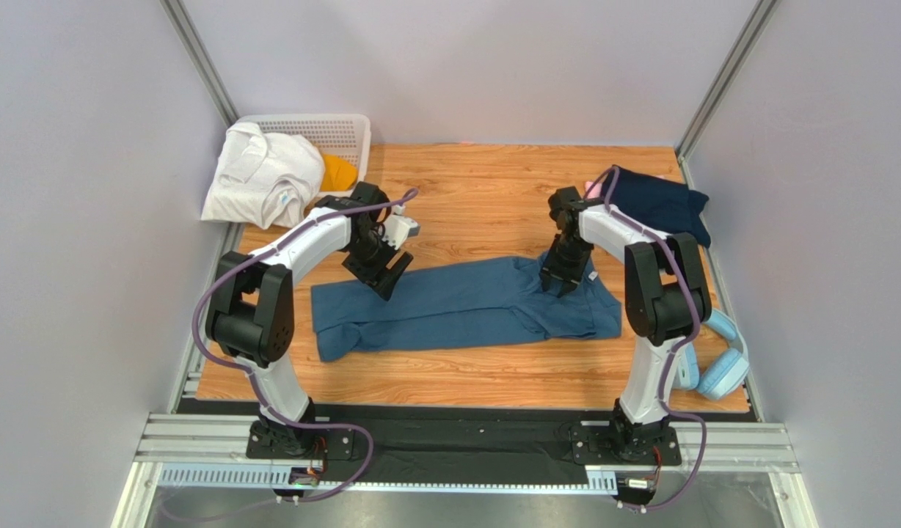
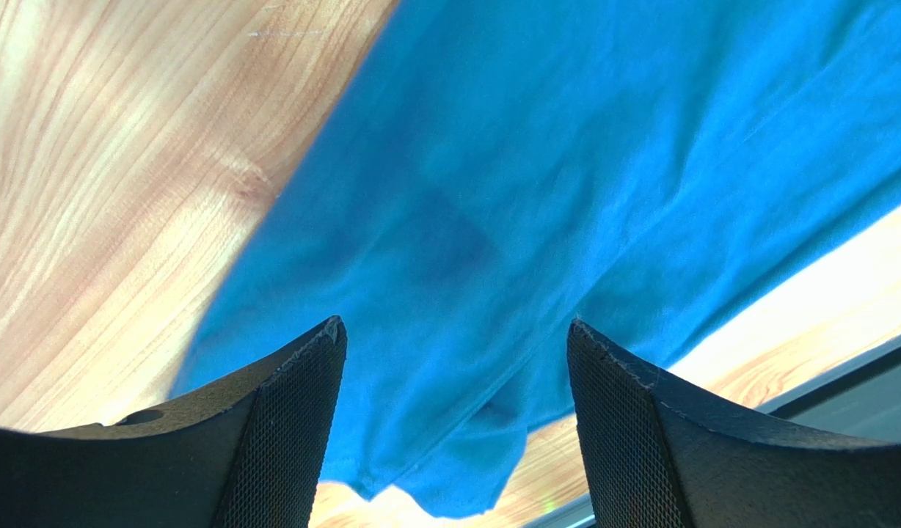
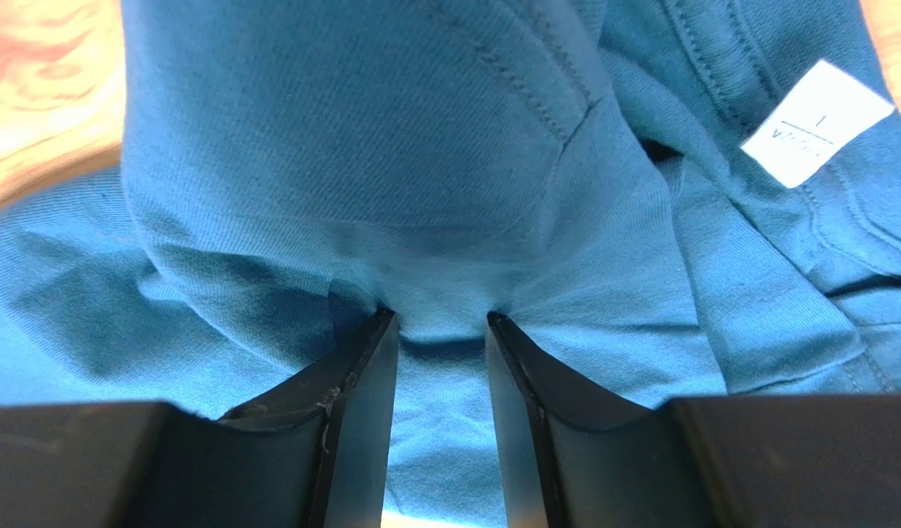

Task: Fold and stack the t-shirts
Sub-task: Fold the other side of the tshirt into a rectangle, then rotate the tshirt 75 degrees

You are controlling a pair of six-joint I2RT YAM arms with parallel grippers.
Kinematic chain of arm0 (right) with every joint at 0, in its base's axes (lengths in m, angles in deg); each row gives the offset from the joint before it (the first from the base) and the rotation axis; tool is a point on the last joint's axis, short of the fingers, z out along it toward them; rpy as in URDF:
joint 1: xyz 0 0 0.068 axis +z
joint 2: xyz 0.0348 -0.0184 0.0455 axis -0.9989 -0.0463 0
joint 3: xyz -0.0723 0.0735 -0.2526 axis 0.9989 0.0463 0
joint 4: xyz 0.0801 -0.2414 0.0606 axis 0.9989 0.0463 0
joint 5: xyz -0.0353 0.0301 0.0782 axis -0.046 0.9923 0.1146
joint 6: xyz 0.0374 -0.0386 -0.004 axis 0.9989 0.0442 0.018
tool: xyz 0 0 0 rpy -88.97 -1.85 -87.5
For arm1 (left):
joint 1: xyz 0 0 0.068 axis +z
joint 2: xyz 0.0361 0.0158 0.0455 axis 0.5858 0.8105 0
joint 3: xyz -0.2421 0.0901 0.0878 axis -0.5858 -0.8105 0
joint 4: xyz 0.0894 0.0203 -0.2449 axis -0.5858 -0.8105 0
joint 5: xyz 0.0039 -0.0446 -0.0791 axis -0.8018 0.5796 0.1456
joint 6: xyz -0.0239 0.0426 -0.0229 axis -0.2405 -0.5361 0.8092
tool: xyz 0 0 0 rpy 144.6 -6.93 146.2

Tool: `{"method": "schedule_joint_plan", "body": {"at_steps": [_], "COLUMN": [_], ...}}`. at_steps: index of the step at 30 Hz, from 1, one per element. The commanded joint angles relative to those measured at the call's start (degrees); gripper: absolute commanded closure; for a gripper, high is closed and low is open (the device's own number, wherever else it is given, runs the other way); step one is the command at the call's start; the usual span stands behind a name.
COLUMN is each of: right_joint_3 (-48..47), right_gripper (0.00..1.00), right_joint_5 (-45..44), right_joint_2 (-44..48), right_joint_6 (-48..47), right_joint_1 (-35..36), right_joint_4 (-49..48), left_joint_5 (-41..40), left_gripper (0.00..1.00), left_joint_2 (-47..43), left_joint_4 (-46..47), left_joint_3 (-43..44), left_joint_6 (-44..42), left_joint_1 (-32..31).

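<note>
A slate-blue t-shirt lies folded into a long band across the middle of the wooden table. My left gripper hangs open just above the shirt's left end; in the left wrist view its fingers frame the blue cloth with nothing between them. My right gripper presses into the shirt's right end near the collar. Its jaws stand narrowly apart with a ridge of blue cloth bunched at the tips. A white size label shows nearby. A dark navy t-shirt lies folded at the back right.
A white garment and an orange one spill from the white lattice basket at the back left. Light-blue headphones lie at the table's right edge, beside the right arm's base.
</note>
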Motion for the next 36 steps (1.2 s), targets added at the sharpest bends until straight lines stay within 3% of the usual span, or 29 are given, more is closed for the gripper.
{"method": "schedule_joint_plan", "body": {"at_steps": [1,6,12,19,23,28,31,36], "right_joint_3": [5.73,4.33,-5.68,-15.35,-27.99,-56.54,-65.35,-54.22], "right_gripper": [0.60,0.61,0.63,0.62,0.62,0.62,0.64,0.61], "right_joint_5": [-2.97,0.37,3.18,2.93,3.45,8.89,12.93,16.36], "right_joint_2": [0.01,-3.23,-8.68,-8.51,-15.26,-31.26,-37.24,-32.16], "right_joint_6": [-0.05,-1.54,-3.92,-4.62,-6.73,-7.96,-6.56,-6.82], "right_joint_1": [-3.58,-3.41,-2.97,-2.18,-2.44,-2.88,-3.58,-4.11], "right_joint_4": [-3.02,-3.20,1.00,4.44,9.79,18.49,22.11,11.50], "left_joint_5": [1.43,2.31,-3.31,-6.82,-7.44,-3.94,-1.30,2.57], "left_gripper": [0.21,0.21,0.21,0.22,0.24,0.25,0.25,0.25], "left_joint_2": [-3.51,-3.17,-2.55,-0.97,0.09,-1.41,-1.76,-0.62], "left_joint_4": [-1.01,-1.10,0.84,-1.88,-7.06,-12.16,-15.42,-18.67], "left_joint_3": [-0.45,-1.77,-5.80,-7.31,-6.43,-3.97,-2.91,-3.79], "left_joint_6": [-2.06,-3.11,-6.62,-8.47,-10.58,-12.51,-13.83,-17.61], "left_joint_1": [0.35,0.35,0.35,0.35,0.17,-1.14,-2.20,-5.80]}}
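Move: Beneath the right fingertips, already in the blue t-shirt, lies the cloth to be moved. The t-shirt's far edge is about 7 cm ahead and 3 cm left; the white neck tag is some 5 cm right and 3 cm ahead. The navy shirt lies 19 cm ahead, 15 cm right. The t-shirt's near-left corner is about 13 cm back, 8 cm left and 6 cm below the open left hand. Dragging the t-shirt's collar end forward, the right hand keeps its half-open fingertips in the cloth and, after a small sideways shift, sweeps out about 17 cm and a little left across the wood. Meanwhile the open left hand comes back some 8 cm above the cloth towards the near-left corner, swinging left and down, then partly back right and up, its wrist turning about 15 degrees clockwise. ##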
